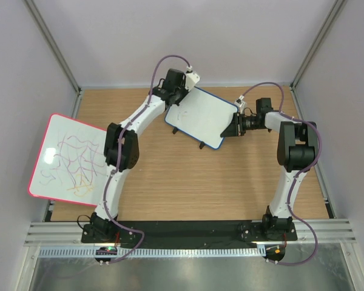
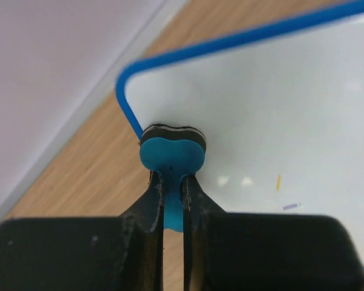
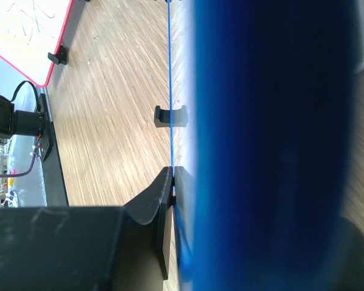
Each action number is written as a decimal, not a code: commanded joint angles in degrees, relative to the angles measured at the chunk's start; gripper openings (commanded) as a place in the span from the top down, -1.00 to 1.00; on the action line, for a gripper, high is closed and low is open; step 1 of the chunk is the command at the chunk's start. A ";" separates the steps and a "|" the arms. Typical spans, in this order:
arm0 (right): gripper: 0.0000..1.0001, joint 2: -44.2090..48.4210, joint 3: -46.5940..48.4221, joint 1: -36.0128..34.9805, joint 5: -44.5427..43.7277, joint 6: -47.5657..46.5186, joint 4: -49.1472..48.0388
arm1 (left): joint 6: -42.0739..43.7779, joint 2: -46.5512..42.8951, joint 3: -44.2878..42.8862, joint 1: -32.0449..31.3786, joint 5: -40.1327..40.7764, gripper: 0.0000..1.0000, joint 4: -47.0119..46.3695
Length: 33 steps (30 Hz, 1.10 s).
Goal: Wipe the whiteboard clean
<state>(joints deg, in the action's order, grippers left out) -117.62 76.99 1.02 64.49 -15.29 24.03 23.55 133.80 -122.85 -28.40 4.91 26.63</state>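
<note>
The whiteboard (image 1: 203, 116), blue-framed and tilted, lies at the back middle of the table with a few faint pen marks near its left end. My left gripper (image 1: 181, 98) is shut on a small blue eraser (image 2: 171, 151), whose black felt face touches the whiteboard (image 2: 279, 109) just inside a rounded corner. A tiny yellow mark (image 2: 278, 182) and a purple mark (image 2: 291, 207) show on the board. My right gripper (image 1: 230, 129) is shut on the board's right edge; in the right wrist view its jaws (image 3: 173, 179) pinch the thin blue frame (image 3: 170, 60).
A larger red-framed board (image 1: 70, 157) with purple and yellow scribbles leans at the table's left edge, also seen as the red-framed board (image 3: 30, 30). A black foot (image 3: 170, 116) clips the whiteboard's edge. Grey walls close in the back and sides.
</note>
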 commanded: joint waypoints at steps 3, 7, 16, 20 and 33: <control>0.98 2.22 0.61 -1.02 -3.14 -3.61 0.58 | -3.07 4.01 -11.44 0.10 1.07 0.99 -0.88; 0.97 2.22 0.53 -1.02 -3.05 -3.70 0.58 | -3.16 4.98 -13.91 0.01 1.60 0.99 -0.88; 0.97 2.22 0.44 -1.02 -3.14 -3.61 0.66 | 3.42 -4.92 8.47 -2.17 -1.92 0.99 -4.21; 0.97 2.57 0.00 -1.02 -2.97 -3.43 0.49 | 7.55 -8.72 18.85 -5.43 -1.48 0.99 -6.24; 0.98 3.10 -0.79 -1.02 -3.05 -2.64 -0.74 | 4.14 -4.53 13.27 -10.36 -0.08 0.99 -6.78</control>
<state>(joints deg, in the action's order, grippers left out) -117.34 76.90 1.04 63.77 -14.90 23.68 30.52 125.56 -102.65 -38.89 7.29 22.41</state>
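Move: My left hand holds the eraser on the far-left corner area of the tilted whiteboard. The nearest small leftover marks lie about 7 cm back, 3 cm to the right and 6 cm lower; the board's middle is some 8 cm back, 7 cm right and 7 cm lower, and its left clip roughly 13 cm back, 2 cm left and 12 cm lower. From my right hand, gripping the board's right edge, those marks are about 17 cm left, 4 cm ahead and roughly level. Keeping my grip on the eraser, I finish the upward rub with my left hand, about 5 cm forward and up the slope towards the far-left corner, then swing back down the face for some 16 cm, curving right and just starting up again, the hand turning about 15 degrees clockwise. My right hand keeps pinching the board's right edge to brace it. ##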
